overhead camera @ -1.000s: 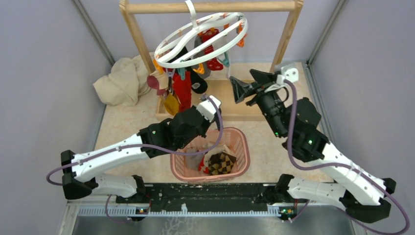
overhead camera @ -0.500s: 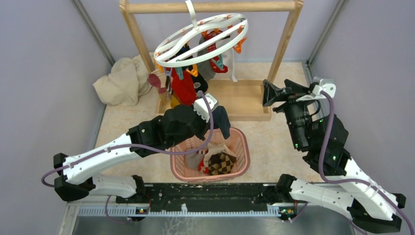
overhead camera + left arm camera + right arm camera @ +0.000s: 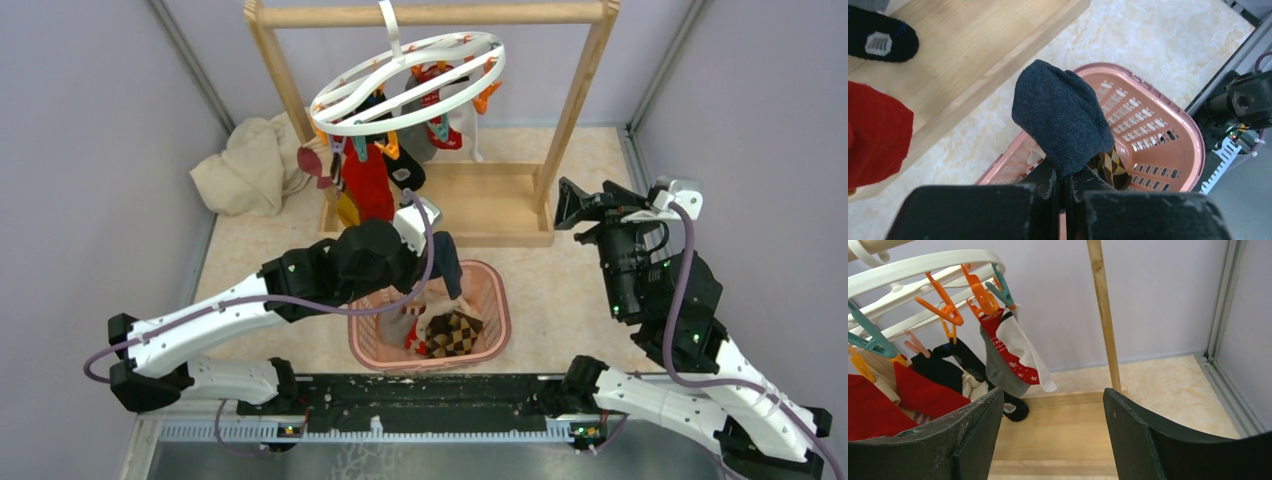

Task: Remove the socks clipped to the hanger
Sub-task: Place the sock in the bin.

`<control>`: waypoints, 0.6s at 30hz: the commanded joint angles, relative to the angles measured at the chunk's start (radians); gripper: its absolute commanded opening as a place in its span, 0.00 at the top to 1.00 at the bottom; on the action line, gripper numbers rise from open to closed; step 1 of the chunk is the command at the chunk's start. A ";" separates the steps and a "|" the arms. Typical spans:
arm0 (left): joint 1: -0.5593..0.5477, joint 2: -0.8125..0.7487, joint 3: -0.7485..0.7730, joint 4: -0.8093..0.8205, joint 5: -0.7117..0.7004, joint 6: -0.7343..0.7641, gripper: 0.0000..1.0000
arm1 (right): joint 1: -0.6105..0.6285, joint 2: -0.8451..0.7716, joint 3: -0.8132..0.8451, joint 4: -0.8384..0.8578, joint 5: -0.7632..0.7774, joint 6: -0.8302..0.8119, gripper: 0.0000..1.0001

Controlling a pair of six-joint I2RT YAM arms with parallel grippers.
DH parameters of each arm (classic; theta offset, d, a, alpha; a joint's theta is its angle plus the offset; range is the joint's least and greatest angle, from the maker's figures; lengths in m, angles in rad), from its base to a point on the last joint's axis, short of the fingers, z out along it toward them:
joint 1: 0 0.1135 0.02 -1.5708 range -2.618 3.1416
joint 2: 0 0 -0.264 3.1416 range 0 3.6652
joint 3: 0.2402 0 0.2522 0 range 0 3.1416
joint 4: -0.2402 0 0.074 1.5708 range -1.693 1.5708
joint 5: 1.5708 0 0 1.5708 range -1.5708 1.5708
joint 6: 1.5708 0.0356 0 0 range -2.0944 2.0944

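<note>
The white ring hanger hangs tilted from the wooden rail, and orange and teal clips fringe it. Several socks stay clipped under it: a red one, black ones, and a grey, red and white bunch. My left gripper is shut on a dark grey sock, which it holds over the back rim of the pink basket. My right gripper stands open and empty, off to the right of the hanger, facing the frame's right post.
The wooden rail frame has a flat base board under the hanger. A beige cloth heap lies at the back left. The basket holds several socks, one of them checked. Purple walls close in both sides.
My right arm has drawn back to the right, away from the hanger, still open. My left gripper has shifted the dark grey sock a little over the basket. The ring has swung slightly.
</note>
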 commanded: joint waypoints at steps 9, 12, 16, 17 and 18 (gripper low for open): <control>0.001 0.001 -0.113 -0.037 0.020 -0.102 1.00 | 0.003 -0.027 -0.018 -0.013 0.007 0.006 0.26; 0.001 -0.006 -0.151 -0.023 0.014 -0.116 1.00 | 0.002 -0.023 -0.021 -0.016 -0.002 0.033 0.26; 0.001 -0.010 -0.198 -0.001 -0.004 -0.134 1.00 | 0.002 -0.009 -0.023 -0.022 -0.011 0.047 0.26; 0.001 -0.009 -0.213 0.007 -0.007 -0.136 1.00 | 0.002 -0.006 -0.025 -0.024 -0.013 0.053 0.26; 0.001 -0.009 -0.227 0.017 -0.010 -0.137 1.00 | 0.002 -0.003 -0.026 -0.026 -0.016 0.056 0.26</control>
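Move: The basket to which the left hand takes the navy sock lies almost below it, its middle some 2 cm back, 4 cm right and 22 cm down. The red sock hangs about 10 cm ahead and 13 cm left at hand height; the checkered sock lies in the basket about 5 cm back, 4 cm right and 26 cm down. From the right hand the basket is roughly 28 cm left, 6 cm back and 37 cm down. The navy sock, still pinched in the left hand's shut fingers, is carried down towards the basket's mouth, the hand sinking about 9 cm with hardly any sideways travel and gathering speed at the start. The fingers tip some 10 degrees further down and keep their hold throughout. ##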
